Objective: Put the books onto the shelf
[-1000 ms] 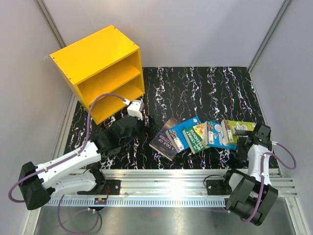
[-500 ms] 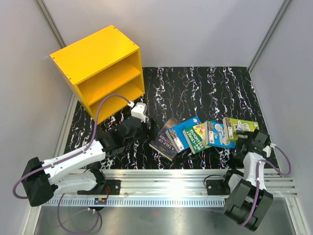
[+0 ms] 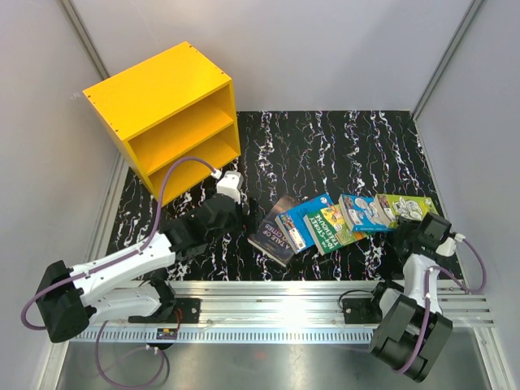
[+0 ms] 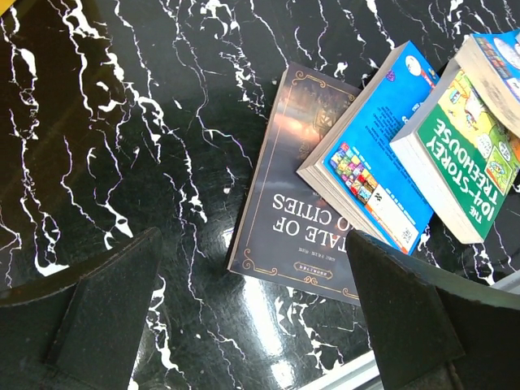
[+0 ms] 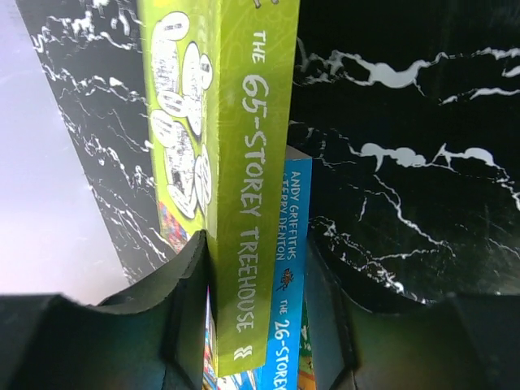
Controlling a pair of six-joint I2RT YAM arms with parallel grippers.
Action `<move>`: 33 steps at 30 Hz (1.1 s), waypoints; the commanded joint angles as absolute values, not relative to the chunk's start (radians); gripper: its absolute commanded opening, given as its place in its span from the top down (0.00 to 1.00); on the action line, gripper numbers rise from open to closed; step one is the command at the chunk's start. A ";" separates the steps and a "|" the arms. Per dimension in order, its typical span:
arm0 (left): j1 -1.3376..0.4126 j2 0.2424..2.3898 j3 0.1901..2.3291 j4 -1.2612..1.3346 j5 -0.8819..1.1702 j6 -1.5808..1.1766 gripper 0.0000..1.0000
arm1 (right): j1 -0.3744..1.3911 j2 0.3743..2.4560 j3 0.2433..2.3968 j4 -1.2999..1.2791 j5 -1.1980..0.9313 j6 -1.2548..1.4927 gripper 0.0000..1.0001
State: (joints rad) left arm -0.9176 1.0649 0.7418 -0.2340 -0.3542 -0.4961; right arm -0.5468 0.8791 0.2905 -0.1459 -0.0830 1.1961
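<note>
Several books lie in an overlapping row on the black marbled table. They are a dark book (image 3: 272, 231), a blue one (image 3: 302, 219), a green one (image 3: 329, 227), another blue one (image 3: 363, 213) and a lime-green one (image 3: 406, 207). My right gripper (image 5: 256, 268) is shut on the spines of the lime-green book (image 5: 244, 146) and the blue book (image 5: 292, 244) beside it, both still lying about flat. My left gripper (image 4: 260, 325) hangs open just left of the dark book (image 4: 301, 195), with nothing between its jaws. The yellow shelf (image 3: 162, 106) stands at the far left with its open front facing the table.
Grey walls close in the table on both sides and at the back. A metal rail (image 3: 268, 292) runs along the near edge and carries both arm bases. The left arm's purple cable (image 3: 175, 166) loops up in front of the shelf.
My right gripper has closed on the lime-green and blue books, and they have shifted a little, still lying about flat. The left arm moved slightly towards the dark book, then held still.
</note>
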 commanded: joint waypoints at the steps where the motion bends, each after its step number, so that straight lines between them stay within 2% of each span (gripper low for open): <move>1: -0.923 1.075 0.745 -0.210 -0.393 -0.514 0.01 | -0.548 0.810 0.373 -0.305 -0.009 1.082 1.00; 6: -0.936 1.103 0.762 -0.212 -0.393 -0.532 0.01 | -0.546 0.680 0.543 -0.538 -0.005 0.991 1.00; 10: -0.948 1.115 0.776 -0.218 -0.400 -0.555 0.01 | -0.546 0.569 0.615 -0.647 -0.108 0.963 1.00; 13: -0.959 1.114 0.781 -0.225 -0.423 -0.572 0.01 | -0.545 0.551 0.569 -0.640 -0.298 1.005 1.00; 16: -0.965 1.112 0.781 -0.233 -0.434 -0.587 0.01 | -0.534 0.571 0.451 -0.511 -0.484 1.064 1.00; 20: -0.980 1.105 0.785 -0.259 -0.449 -0.603 0.01 | -0.447 0.583 0.410 -0.416 -0.511 1.063 1.00; 23: -0.991 1.095 0.776 -0.268 -0.460 -0.620 0.01 | -0.336 0.665 0.422 -0.341 -0.499 1.078 0.98; 24: -0.992 1.094 0.770 -0.268 -0.460 -0.630 0.01 | -0.236 0.737 0.432 -0.328 -0.474 1.077 0.96; 25: -0.996 1.091 0.769 -0.271 -0.460 -0.637 0.01 | -0.191 0.776 0.445 -0.302 -0.463 1.077 0.90; 27: -0.999 1.085 0.765 -0.275 -0.459 -0.647 0.01 | -0.071 0.857 0.489 -0.293 -0.439 1.056 0.84; 30: -1.012 1.075 0.769 -0.293 -0.466 -0.655 0.01 | -0.006 1.049 0.549 -0.302 -0.411 1.016 0.77; 33: -1.015 1.055 0.765 -0.316 -0.482 -0.655 0.01 | 0.072 1.135 0.580 -0.304 -0.411 0.996 0.73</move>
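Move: Some 20 cm to the right hand's left and 2 cm nearer the base lies the green 104-Storey book, about 4 cm lower than the hand, which already grips the 65-Storey and 26-Storey books by their spines. The blue book is about 30 cm left and level with it; A Tale of Two Cities is roughly 39 cm left and 3 cm back. From the left hand, the 104-Storey book is some 27 cm right, level in reach, about 13 cm below. Lifting first by some 9 cm while drawing slightly back, the right hand keeps both books pinched by their spines, then comes down about half that and sweeps roughly 20 cm left over the 104-Storey book, edging forward at the end. The wrist swings some 50 degrees counter-clockwise, bringing the fingers round towards the shelf side. The open left hand eases about 2 cm back and down beside A Tale of Two Cities. ##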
